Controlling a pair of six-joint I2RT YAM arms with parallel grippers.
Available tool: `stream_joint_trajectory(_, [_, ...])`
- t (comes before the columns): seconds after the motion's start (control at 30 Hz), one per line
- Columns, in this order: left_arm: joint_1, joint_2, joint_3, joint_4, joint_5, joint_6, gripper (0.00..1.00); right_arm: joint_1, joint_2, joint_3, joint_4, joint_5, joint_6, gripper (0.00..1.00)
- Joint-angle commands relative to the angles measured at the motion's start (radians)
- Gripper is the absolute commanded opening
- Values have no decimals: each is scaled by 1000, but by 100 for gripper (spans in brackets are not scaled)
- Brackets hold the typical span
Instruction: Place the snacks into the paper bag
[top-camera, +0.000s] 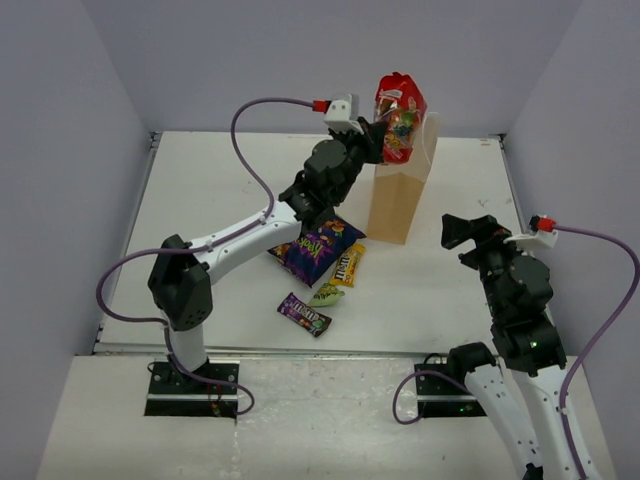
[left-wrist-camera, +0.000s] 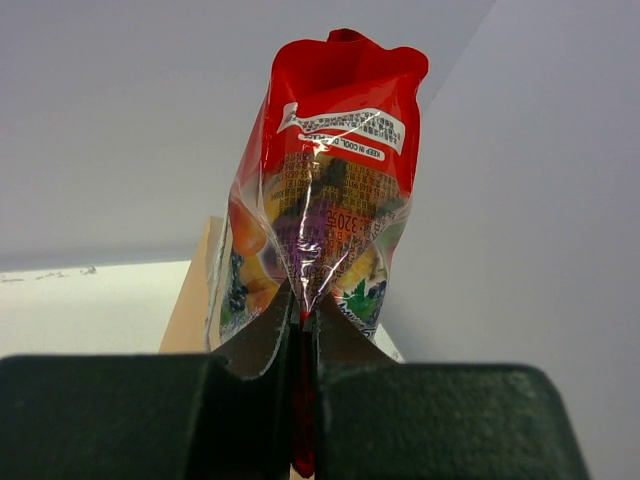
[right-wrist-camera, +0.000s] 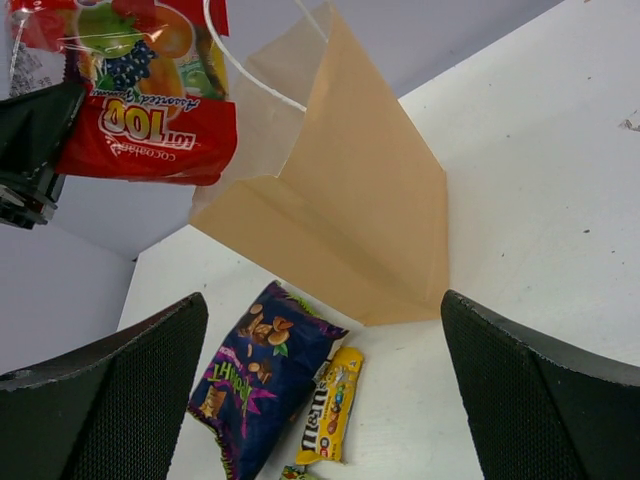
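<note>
My left gripper is shut on the side of the red crinkly bag and holds it in the air just above the open mouth of the paper bag. The tan bag stands upright on the table. On the table to its front left lie the large purple chip bag, the yellow M&M's pack, the small green packet and the dark purple candy bar. My right gripper hovers open and empty to the right of the paper bag.
The white table is boxed in by grey walls at the back and on both sides. A metal rail runs along its near edge. A thin white cord handle curves up from the paper bag's mouth.
</note>
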Motion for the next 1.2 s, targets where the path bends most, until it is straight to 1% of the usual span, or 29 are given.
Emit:
stream_joint_trajectory(0.0, [-6, -24, 87, 152, -16, -37, 0, 2, -2, -1, 15, 16, 0, 99])
stream_joint_trajectory(0.07, [-6, -21, 82, 152, -18, -37, 0, 0, -2, -1, 17, 14, -1, 99])
stream_joint_trajectory(0.1, [-6, -21, 79, 157, -16, -37, 11, 2, -1, -1, 17, 14, -1, 99])
stream_joint_trajectory(0.13, [-6, -23, 78, 160, -16, -37, 17, 2, -1, -1, 17, 13, -1, 99])
stream_joint_trajectory(0.17, [-7, -24, 72, 163, -15, -35, 28, 2, -1, -3, 15, 11, 0, 99])
stream_joint_trajectory(0.23, [-7, -26, 67, 169, -16, -32, 36, 2, 2, -1, 15, 10, -1, 99])
stream_joint_trajectory(0.27, [-7, -26, 66, 169, -16, -31, 43, 2, 2, -1, 17, 8, -1, 99])
stream_joint_trajectory(0.37, [-7, -32, 64, 172, -11, -26, 50, 2, 7, -3, 18, 5, -3, 99])
stream_joint_trajectory(0.53, [-7, -75, 35, 206, 62, -26, 56, 0, 24, 0, 27, -13, -18, 99])
stream_joint_trajectory(0.63, [-7, -154, 7, 186, 107, -3, 62, 2, 47, 14, 33, -44, -52, 99])
stream_joint_trajectory(0.67, [-7, -177, -19, 153, 110, 18, 67, 2, 74, 32, 30, -68, -61, 99])
stream_joint_trajectory(0.73, [-4, -226, -58, 114, 96, 52, 71, 2, 108, 57, 8, -102, -86, 99])
stream_joint_trajectory(0.77, [0, -286, -86, 76, 96, 78, 77, 2, 123, 83, -5, -122, -89, 99])
stream_joint_trajectory(0.8, [8, -318, -152, 59, 100, 83, 79, 2, 156, 94, -14, -131, -89, 99])
stream_joint_trajectory(0.83, [35, -355, -186, 39, 134, 83, 80, 2, 169, 105, -25, -145, -90, 99])
stream_joint_trajectory(0.87, [57, -424, -218, -10, 156, 63, 82, 3, 179, 117, -31, -156, -93, 99])
stream_joint_trajectory(0.9, [78, -455, -279, -41, 206, 45, 83, 2, 191, 120, -28, -173, -95, 99])
stream_joint_trajectory(0.93, [141, -516, -313, -70, 243, 22, 84, 2, 193, 123, -19, -179, -105, 99])
stream_joint_trajectory(0.97, [178, -544, -347, -119, 284, -33, 85, 2, 194, 126, -10, -186, -112, 99])
stream_joint_trajectory(1.0, [213, -569, -380, -142, 374, -61, 87, 2, 196, 129, -5, -200, -122, 99])
stream_joint_trajectory(1.03, [283, -610, -457, -156, 428, -85, 88, 2, 205, 135, -3, -203, -141, 99])
stream_joint_trajectory(1.1, [337, -644, -537, -167, 551, -135, 94, 2, 234, 190, -31, -205, -158, 99])
stream_joint_trajectory(1.13, [368, -671, -610, -171, 567, -142, 99, 2, 275, 242, -67, -200, -170, 99])
stream_joint_trajectory(1.17, [374, -684, -641, -200, 568, -144, 100, 2, 298, 265, -86, -196, -176, 99])
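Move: The left hand still holds the red pouch above the paper bag, whose mouth is about 4 cm ahead, 7 cm to the right and 13 cm below. On the table some 38 cm below that hand, the purple snack pack lies about 5 cm back and 14 cm left, the yellow M&M's 11 cm back and 4 cm left. From the right hand the bag's mouth is roughly 21 cm ahead, 9 cm left and 4 cm lower. Left fingers open, drop the red pouch, rise and swing 20 cm left, backing off; right hand nears bag. ##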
